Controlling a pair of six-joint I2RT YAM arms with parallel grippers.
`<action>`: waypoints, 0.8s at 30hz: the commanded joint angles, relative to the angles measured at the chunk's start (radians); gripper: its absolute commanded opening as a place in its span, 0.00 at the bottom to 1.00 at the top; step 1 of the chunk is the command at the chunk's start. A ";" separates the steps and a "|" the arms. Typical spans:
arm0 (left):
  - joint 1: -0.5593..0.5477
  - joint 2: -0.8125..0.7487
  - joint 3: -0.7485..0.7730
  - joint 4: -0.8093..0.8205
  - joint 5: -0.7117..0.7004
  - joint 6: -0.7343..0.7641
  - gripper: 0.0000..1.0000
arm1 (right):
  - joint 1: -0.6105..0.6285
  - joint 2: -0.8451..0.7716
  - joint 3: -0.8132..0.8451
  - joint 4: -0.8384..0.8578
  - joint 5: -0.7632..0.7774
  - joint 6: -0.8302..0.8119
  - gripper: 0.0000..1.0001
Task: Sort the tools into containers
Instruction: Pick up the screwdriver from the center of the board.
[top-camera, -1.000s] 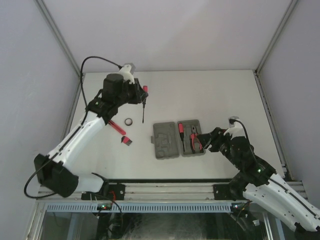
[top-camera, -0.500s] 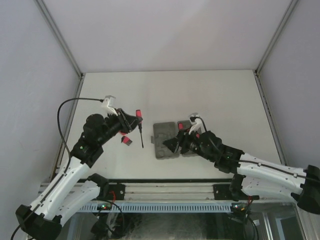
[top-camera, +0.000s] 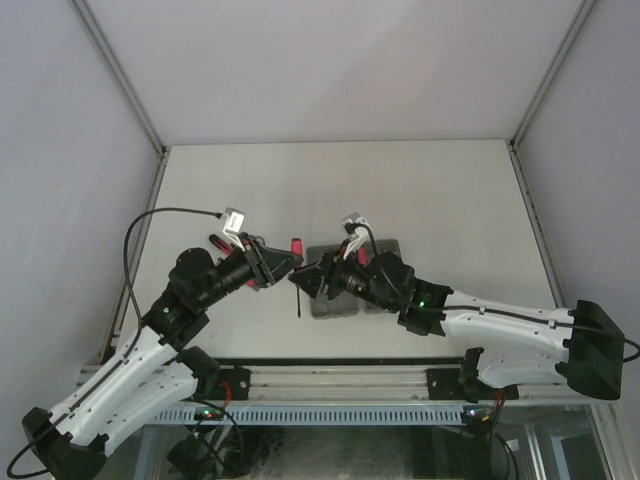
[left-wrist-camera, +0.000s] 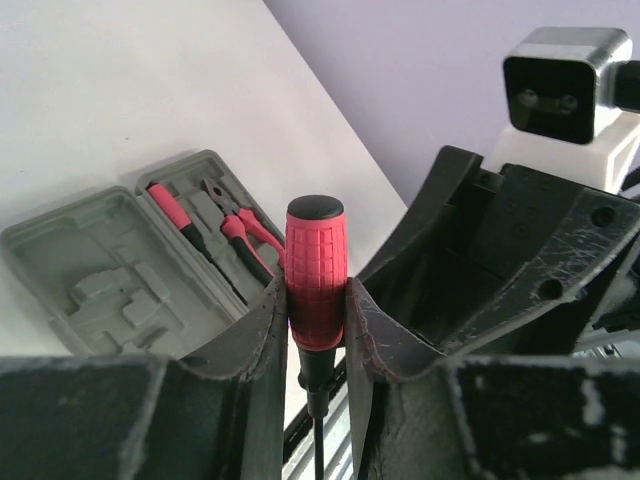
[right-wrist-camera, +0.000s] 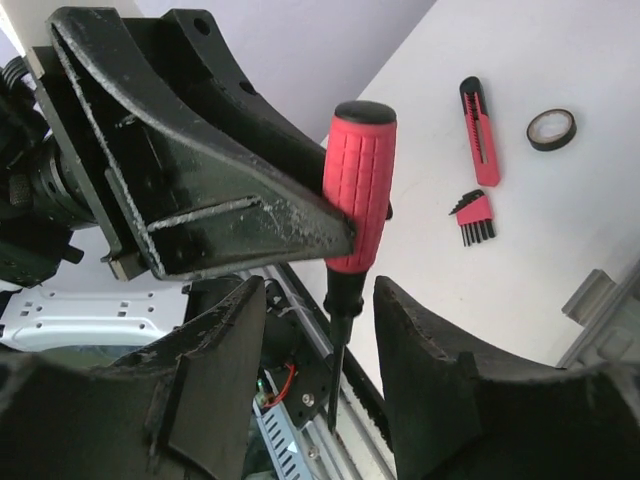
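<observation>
My left gripper (top-camera: 285, 262) is shut on a screwdriver (left-wrist-camera: 316, 270), gripping its red handle, and the black shaft hangs downward. My right gripper (right-wrist-camera: 318, 290) faces it from the right, open, its fingers either side of the shaft (right-wrist-camera: 340, 310) without touching it. The two grey containers (left-wrist-camera: 90, 270) lie side by side beneath; the right one holds the pliers (left-wrist-camera: 245, 235) and another screwdriver (left-wrist-camera: 175, 215). In the top view the right arm covers most of the containers (top-camera: 333, 306).
On the table to the left lie a red-and-black utility knife (right-wrist-camera: 478, 130), a dark ring (right-wrist-camera: 551, 129) and a red hex-key set (right-wrist-camera: 472, 215). The table's near rail (top-camera: 330, 380) runs well to the near side of both grippers.
The left arm carried the screwdriver from farther back to the left container's edge. The right arm swung left across the containers to meet it, jaws now around the shaft.
</observation>
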 joint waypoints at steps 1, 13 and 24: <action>-0.031 -0.008 -0.005 0.083 0.005 -0.015 0.00 | 0.005 0.012 0.041 0.063 -0.011 -0.006 0.46; -0.050 -0.011 0.005 0.093 -0.001 -0.022 0.15 | 0.000 0.002 0.040 0.016 0.036 -0.001 0.09; -0.050 -0.052 0.111 -0.076 -0.077 0.019 0.60 | -0.023 -0.097 0.040 -0.157 0.280 -0.043 0.00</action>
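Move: The screwdriver hangs upright, handle up, still held in the left fingers by its lower handle, its middle about 4 cm below that hand. It already stands between the right hand's open fingers, its middle straight below them by some 2 cm. From the right hand, the empty case half lies about 14 cm ahead, 8 cm to the right; the tool-filled half 16 cm ahead, 20 cm right; the small brush 14 cm ahead, 12 cm left, all about 25 cm below. The screwdriver's collar, just under the red handle, is pinched by the right fingers as they close beneath the left hand's grip. Only then does the left hand, holding almost still, open and let go of the handle. The right hand now draws away from it, about 3 cm rightward and forward and slightly down, turning a little clockwise. ##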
